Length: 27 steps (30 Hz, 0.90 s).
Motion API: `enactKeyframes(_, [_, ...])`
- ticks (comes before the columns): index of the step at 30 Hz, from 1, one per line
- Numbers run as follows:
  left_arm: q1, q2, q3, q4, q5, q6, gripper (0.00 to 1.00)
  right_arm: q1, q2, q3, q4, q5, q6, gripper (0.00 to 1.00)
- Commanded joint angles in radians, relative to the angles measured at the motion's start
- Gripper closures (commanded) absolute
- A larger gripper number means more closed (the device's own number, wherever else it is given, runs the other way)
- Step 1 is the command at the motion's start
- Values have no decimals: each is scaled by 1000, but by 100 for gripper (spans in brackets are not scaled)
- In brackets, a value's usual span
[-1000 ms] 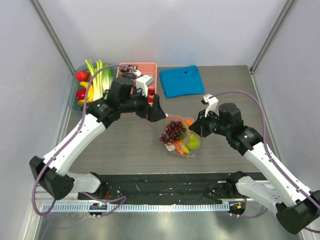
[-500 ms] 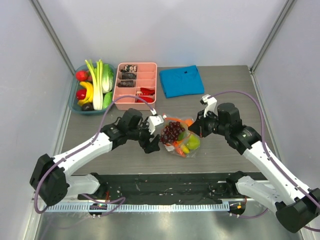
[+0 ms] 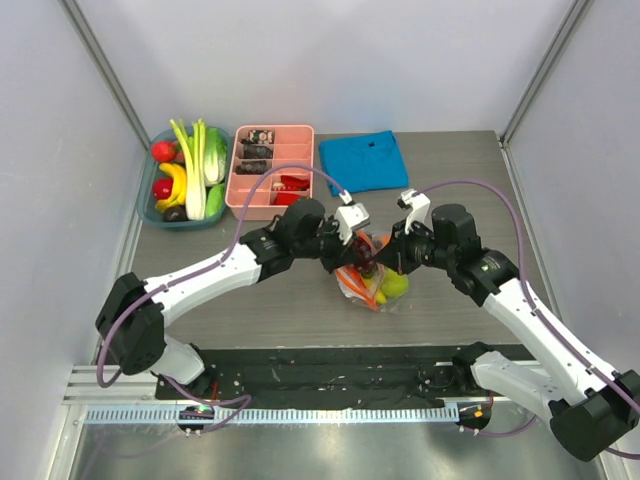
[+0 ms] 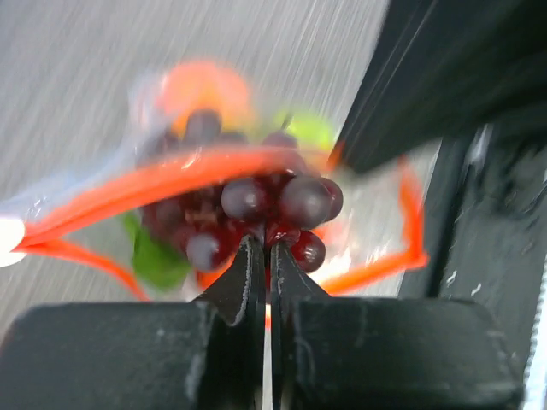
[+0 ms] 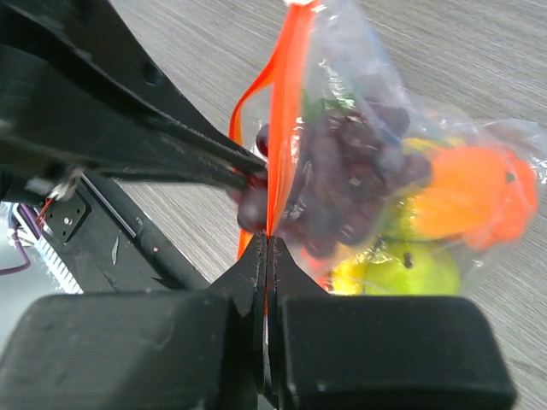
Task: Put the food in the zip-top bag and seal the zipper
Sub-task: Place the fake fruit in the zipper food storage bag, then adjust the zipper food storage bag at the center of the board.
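Observation:
The zip-top bag (image 3: 381, 296) sits mid-table holding food: a dark grape bunch (image 4: 273, 201), a green pear (image 5: 410, 269) and orange pieces (image 5: 466, 192). My left gripper (image 3: 352, 256) is shut at the bag's mouth, its tips (image 4: 267, 248) on the grapes, not on the orange-red zipper (image 4: 171, 175). The white slider end (image 4: 8, 232) shows at the far left. My right gripper (image 3: 386, 262) is shut on the other side of the zipper (image 5: 286, 111), its tips (image 5: 267, 241) meeting the strip. The left fingers (image 5: 197, 154) reach in from the left.
More food lies in a teal bin (image 3: 146, 207) at the back left: banana (image 3: 178, 183), leafy greens (image 3: 205, 160), red fruits (image 3: 163, 152). A pink compartment tray (image 3: 305, 135) stands beside it, a folded blue cloth (image 3: 362, 162) behind the bag. A black rail (image 3: 330, 372) runs along the near edge.
My left arm swung from near the pink tray across to the bag, and its jaws went from open to shut on the grapes at the mouth. The bag shifted slightly. The right arm barely moved.

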Motion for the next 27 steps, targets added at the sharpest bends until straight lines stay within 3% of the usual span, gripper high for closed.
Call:
enactKeyframes(1, [-47,63,143,115,23,-98,100,-3,15,41,48,-23,-19,99])
enactKeyframes(5, [-67,108,177,102,0,-106,100,-3,27,62,49,-18,-30,99])
enactKeyframes(8, [-32,84,190,-29,42,-47,73,-4,26,87,51,-3,-41,99])
enactKeyframes(9, [12,67,182,-100,75,-40,54,-6,20,97,51,-27,-48,99])
enactKeyframes(12, [99,-53,133,-127,196,-38,31,-6,23,127,48,-96,-79,99])
enactKeyframes(14, [168,-168,87,-130,253,37,25,-6,23,139,45,-136,-108,99])
enactKeyframes(15, [175,-208,73,-139,257,150,20,-4,24,148,46,-161,-123,99])
enactKeyframes(22, [185,-374,-8,-385,323,661,22,-4,107,217,38,-354,-176,99])
enactKeyframes(27, [183,-400,-39,-436,328,732,24,-4,161,292,40,-429,-174,99])
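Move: Just past the left hand's shut fingertips, about 3 cm to the right, 1 cm ahead and 2 cm below, the grapes sit in the bag's mouth; the bag's middle is some 4 cm right, 2 cm ahead and 6 cm lower. The blue cloth lies about 30 cm ahead, 1 cm right; the pink box roughly 28 cm ahead and 18 cm left, both 12 cm below. From the right hand, already pinching the rim, the grapes are 1 cm left, 1 cm ahead and 2 cm below. Pushing right about 3.5 cm with its shut fingertips at the grapes in the bag's mouth, the left hand then opens and backs out, left some 12 cm and up about 10, drawing back a little at the end as the fingers tilt up. The right hand keeps its pinch on the rim, raising it about 5 cm and 4 cm left while turning some 20 degrees counter-clockwise. ##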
